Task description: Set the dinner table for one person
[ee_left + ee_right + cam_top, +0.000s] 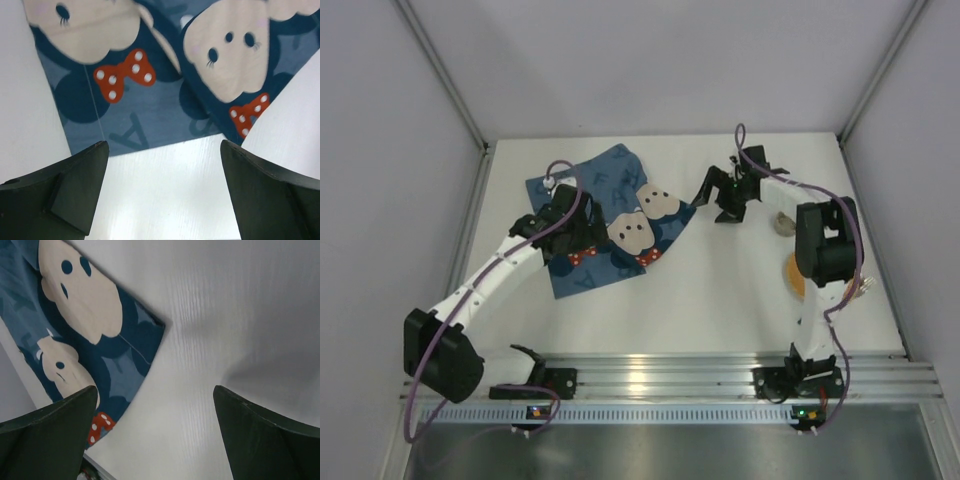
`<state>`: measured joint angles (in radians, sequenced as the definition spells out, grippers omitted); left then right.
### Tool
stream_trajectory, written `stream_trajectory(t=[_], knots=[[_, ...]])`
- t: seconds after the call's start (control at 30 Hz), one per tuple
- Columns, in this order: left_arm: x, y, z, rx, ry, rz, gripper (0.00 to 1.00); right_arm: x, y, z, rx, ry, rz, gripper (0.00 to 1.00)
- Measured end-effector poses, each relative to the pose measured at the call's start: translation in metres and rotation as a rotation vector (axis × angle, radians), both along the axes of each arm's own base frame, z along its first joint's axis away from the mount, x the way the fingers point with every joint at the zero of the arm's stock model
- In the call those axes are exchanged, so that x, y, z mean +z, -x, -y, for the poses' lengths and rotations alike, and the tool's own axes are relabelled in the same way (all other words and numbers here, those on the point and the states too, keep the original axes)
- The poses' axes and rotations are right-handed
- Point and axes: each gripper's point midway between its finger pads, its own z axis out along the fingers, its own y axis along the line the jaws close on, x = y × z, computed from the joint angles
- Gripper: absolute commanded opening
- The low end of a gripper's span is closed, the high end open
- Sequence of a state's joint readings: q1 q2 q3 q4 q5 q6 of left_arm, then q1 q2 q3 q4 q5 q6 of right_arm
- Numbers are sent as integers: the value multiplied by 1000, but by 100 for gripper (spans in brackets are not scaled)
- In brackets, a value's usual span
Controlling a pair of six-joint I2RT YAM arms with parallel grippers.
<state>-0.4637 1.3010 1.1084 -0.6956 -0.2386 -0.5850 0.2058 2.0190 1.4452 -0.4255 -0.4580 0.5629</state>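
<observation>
The dinner table [720, 300] is a white top with a ribbed rail along its near edge. A blue placemat [610, 200] printed with cream cartoon faces and red bows lies askew at the back left. My left gripper [582, 235] hovers over the placemat's near part. In the left wrist view it [164, 146] is open with only bare table [165, 200] between its fingers, and the placemat's edge [150, 110] lies just ahead. My right gripper [715, 195] stands open by the placemat's right corner. The right wrist view shows it [155, 389] empty over white table [225, 315], with the placemat [110, 340] to its left.
An orange round dish [794, 273] sits at the right, partly hidden behind the right arm. A small beige item [783, 222] lies beyond it, and a small pale item [861, 288] near the right edge. Grey walls enclose the table on three sides.
</observation>
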Motion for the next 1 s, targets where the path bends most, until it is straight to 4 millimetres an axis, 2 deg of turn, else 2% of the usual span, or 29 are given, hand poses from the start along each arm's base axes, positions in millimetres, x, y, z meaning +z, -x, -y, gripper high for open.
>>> stream_trajectory(t=[0.13,0.27,0.37,0.47,0.63,0.67,0.77,0.9,0.93,1.0], knots=[[-20,32,-14,55,8,-70,98,-7,-31,-10,-29,-28,5,99],[-18,50,-22,97,45,-68,98,-7,-59,-25,-58,-79,17,97],[-14,58,-26,116,62,-57,98,-7,-68,-39,-63,-97,25,94],[-15,60,-29,134,61,-63,98,-6,-67,-59,-45,-107,33,88],[-32,56,-38,207,51,-122,98,-12,-50,-88,-4,-92,13,60],[-40,55,-41,230,47,-152,98,-15,-47,-92,7,-89,6,51],[-70,52,-60,312,43,-253,98,-21,-39,-98,20,-81,-17,38],[-107,59,-91,444,77,-373,98,-23,-33,-98,37,-72,-35,4],[-112,59,-95,461,85,-389,98,-24,-32,-98,43,-71,-36,0],[-121,55,-95,463,103,-410,98,-24,-30,-98,48,-71,-48,0]])
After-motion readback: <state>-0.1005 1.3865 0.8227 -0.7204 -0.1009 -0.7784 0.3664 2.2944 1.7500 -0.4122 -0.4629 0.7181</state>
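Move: The blue cloth's far right corner lies about 4 cm ahead of my right hand, 5 cm to its left and 4 cm below; the cream face beside that corner is 14 cm left, 5 cm ahead, and the small cup some 20 cm right, 1 cm back. From my left hand, the cloth's near left corner is about 8 cm back, 10 cm left and 15 cm down; the left red bow sits 3 cm ahead and 3 cm left, the right bow 3 cm ahead and 14 cm right. I reach my right hand forward to the cloth's far right corner, then sweep it left, about 10 cm in all, easing partly back and slightly down while closing the wide-open fingers to pinch the cloth's edge. My left hand, kept open, draws back, then drops and swings left to the near left corner, turning counter-clockwise and tipping steeper. ##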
